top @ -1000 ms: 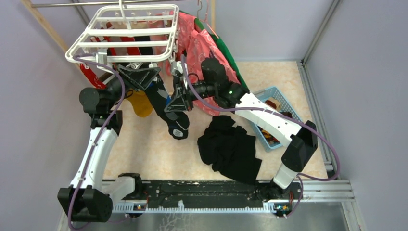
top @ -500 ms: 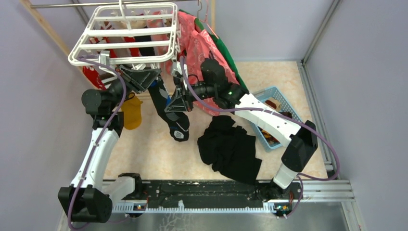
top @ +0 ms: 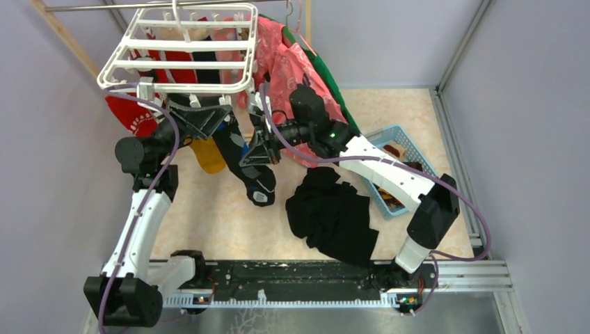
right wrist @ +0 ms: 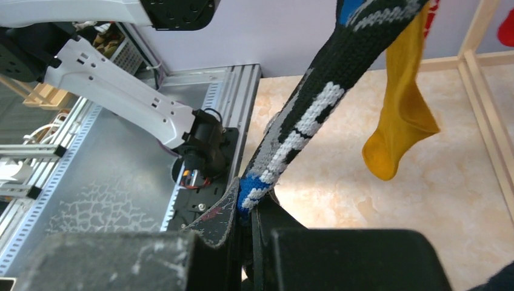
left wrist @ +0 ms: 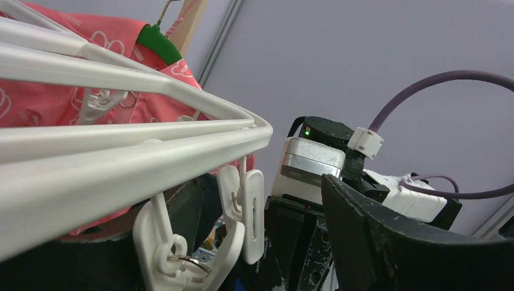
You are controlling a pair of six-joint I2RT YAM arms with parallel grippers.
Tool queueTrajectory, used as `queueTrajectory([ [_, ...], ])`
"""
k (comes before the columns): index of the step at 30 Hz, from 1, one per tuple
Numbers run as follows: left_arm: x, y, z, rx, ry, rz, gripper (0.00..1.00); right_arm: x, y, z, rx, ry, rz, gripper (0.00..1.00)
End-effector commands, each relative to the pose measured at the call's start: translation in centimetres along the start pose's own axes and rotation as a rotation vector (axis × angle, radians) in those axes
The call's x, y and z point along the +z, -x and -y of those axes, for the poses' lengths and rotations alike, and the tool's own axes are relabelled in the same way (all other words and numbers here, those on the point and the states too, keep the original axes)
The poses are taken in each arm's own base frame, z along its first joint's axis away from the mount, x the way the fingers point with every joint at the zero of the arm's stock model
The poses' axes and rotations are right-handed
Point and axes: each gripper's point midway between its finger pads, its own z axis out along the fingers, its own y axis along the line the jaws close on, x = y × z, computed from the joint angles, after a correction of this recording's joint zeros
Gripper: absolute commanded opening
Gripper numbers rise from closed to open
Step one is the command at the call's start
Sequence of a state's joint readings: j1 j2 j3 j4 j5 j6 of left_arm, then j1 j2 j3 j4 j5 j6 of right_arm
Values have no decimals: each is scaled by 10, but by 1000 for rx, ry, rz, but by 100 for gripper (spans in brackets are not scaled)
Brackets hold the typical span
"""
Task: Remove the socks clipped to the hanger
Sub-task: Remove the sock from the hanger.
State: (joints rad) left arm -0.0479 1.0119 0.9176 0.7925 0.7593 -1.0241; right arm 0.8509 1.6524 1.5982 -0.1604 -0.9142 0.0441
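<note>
The white hanger (top: 177, 45) hangs at the upper left, with red socks (top: 132, 115) and a mustard sock (top: 209, 154) dangling under it. My left gripper (top: 205, 118) is raised under its front rim. In the left wrist view its fingers (left wrist: 376, 242) stand apart, open, with white clips (left wrist: 251, 212) dangling from the hanger's bars (left wrist: 121, 133) between them. My right gripper (top: 254, 149) is shut on the dark patterned sock (top: 259, 188). The right wrist view shows that sock (right wrist: 303, 121) pinched in the gripper (right wrist: 251, 206) and stretched upward. Its top end is hidden behind the left gripper.
A pink printed shirt (top: 292, 62) over a green clothes hanger hangs right of the hanger, just behind the right wrist. A black cloth heap (top: 334, 212) lies on the floor mid-right. A blue basket (top: 396, 149) sits at the right. A wooden post (top: 66, 42) slants at left.
The hanger has barely shifted, and the red and mustard socks swayed a little. My left gripper closed partway and spread again under the rim. The right gripper kept its hold on the dark sock.
</note>
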Motion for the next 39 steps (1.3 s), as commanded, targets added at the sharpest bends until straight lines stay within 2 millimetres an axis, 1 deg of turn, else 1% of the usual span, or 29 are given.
queueTrajectory([
  [1,0,10,11,37,-36,40,76,-3,15,-35,-61,132,27,0],
  [5,2,10,8,14,-40,37,70,-3,15,-44,-49,188,30,0],
  [8,4,9,5,8,-40,36,69,-3,14,-48,-39,217,31,0],
  [11,6,10,3,4,-43,32,69,-3,14,-52,-30,242,32,0],
  [16,7,7,1,-1,-36,10,75,-2,15,-52,-20,253,31,0],
  [18,7,6,1,-2,-37,6,76,-2,14,-52,-19,254,31,0],
  [27,8,8,7,-22,-62,17,59,-1,12,-48,-19,227,24,0],
  [30,6,9,7,-25,-57,30,56,-1,12,-47,-20,222,23,0],
  [35,4,7,5,-50,-42,39,55,-2,10,-46,-23,213,18,0],
  [39,5,8,6,-67,-43,39,51,-2,9,-45,-31,202,16,0],
])
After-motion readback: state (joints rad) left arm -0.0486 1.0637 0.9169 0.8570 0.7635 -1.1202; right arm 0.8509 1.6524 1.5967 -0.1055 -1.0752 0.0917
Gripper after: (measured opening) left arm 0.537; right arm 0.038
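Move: The clip holding the dark sock to the hanger sits about 3 cm ahead of the left hand, 1 cm to its right and 2 cm above. A second clip is some 5 cm to the left of it, at the same height; the hanger's near bar runs about 5 cm ahead and 5 cm above the left hand. The yellow sock hangs 12 cm below that hand, 5 cm to its left, 1 cm back. From the right hand, the dark sock's clip lies roughly 9 cm ahead, 5 cm left and 13 cm up. The dark sock, still pinched in the shut right fingers, is drawn back about 3 cm and slightly up, away from its clip, with a small counter-clockwise turn of the hand; then the right hand holds there. At the clips the left hand eases forward and a little down, barely 1 cm, its fingers narrowing from three-quarters open to about half around the clip, one fingertip coming up against it. ##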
